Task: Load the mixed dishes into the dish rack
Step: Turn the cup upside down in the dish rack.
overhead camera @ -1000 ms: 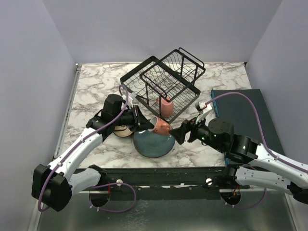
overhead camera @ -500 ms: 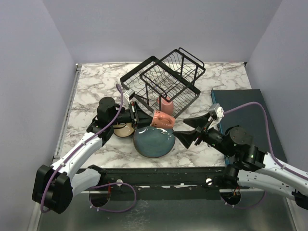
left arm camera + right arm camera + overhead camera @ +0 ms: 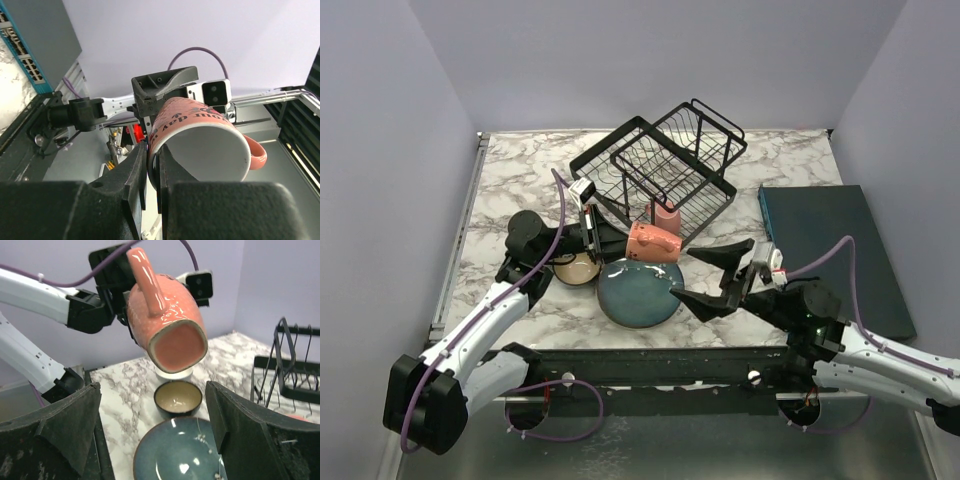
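Observation:
A pink mug (image 3: pixel 655 242) hangs on its side above the table. My left gripper (image 3: pixel 612 240) is shut on it, pinching its wall at the rim (image 3: pixel 152 159). The mug (image 3: pixel 165 310) shows its base and handle in the right wrist view. Below it lie a dark teal-blue plate (image 3: pixel 640 292) and a dark bowl with a tan inside (image 3: pixel 577 268). A white bowl (image 3: pixel 172 374) peeks out behind the dark one. My right gripper (image 3: pixel 715 275) is open and empty, just right of the plate. A second pink mug (image 3: pixel 666 218) stands in the black dish rack (image 3: pixel 660 165).
A dark teal flat slab (image 3: pixel 825 250) lies at the right of the marble table (image 3: pixel 510 180). The rack's wire edge (image 3: pixel 295 370) stands behind my right fingers. Purple walls enclose the table on three sides.
My left gripper has lifted the pink mug up and toward the rack. My right gripper has risen and opened wider.

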`<state>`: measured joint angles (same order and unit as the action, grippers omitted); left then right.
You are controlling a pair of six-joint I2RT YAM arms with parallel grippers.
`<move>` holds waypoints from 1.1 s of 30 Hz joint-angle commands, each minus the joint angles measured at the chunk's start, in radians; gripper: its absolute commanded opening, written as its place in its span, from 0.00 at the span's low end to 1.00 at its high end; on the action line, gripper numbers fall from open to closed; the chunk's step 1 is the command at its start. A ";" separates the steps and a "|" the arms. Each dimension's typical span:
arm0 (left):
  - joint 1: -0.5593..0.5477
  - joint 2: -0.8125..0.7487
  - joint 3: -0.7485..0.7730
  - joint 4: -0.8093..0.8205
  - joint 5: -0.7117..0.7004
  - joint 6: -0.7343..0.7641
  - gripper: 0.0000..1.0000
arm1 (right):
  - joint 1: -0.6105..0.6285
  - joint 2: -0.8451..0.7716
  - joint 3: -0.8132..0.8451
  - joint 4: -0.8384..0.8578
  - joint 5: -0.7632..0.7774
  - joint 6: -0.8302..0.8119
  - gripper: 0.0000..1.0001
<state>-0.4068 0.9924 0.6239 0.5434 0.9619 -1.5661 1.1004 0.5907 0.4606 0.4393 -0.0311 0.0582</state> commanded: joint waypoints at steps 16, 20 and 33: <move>0.005 -0.062 -0.017 0.170 0.085 -0.178 0.00 | 0.007 0.089 -0.074 0.471 -0.215 -0.296 0.91; 0.005 -0.075 -0.011 0.173 0.096 -0.187 0.00 | 0.006 0.102 -0.071 0.499 -0.232 -0.317 0.92; 0.005 -0.084 -0.014 0.173 0.118 -0.211 0.00 | 0.006 0.204 -0.020 0.601 -0.282 -0.357 0.92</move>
<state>-0.4068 0.9344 0.6029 0.6579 1.0565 -1.7554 1.1004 0.7685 0.4026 0.9478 -0.2787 -0.2718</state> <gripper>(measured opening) 0.154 0.917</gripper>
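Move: The left hand already grips the cup by its rim, bottom towards the right hand, whose open fingers wait about 13 cm to the left hand's right, 6 cm back and some 4 cm lower. From the right hand the cup's middle is about 8 cm left, 4 cm ahead and 4 cm up; the plate lies on the table some 10 cm left and 8 cm ahead, 27 cm down; the pink mug in the rack is about 5 cm left and 22 cm ahead, 22 cm down. Rising some 4 cm and drawing back about 2.5, then edging left towards the cup's bottom at the end, the right hand rolls nearly 30 degrees, its forward finger lifting, its fingers staying wide open. The left hand keeps its pinch on the cup's rim and brings it back and a little up, turning it slightly clockwise towards the right gripper. ##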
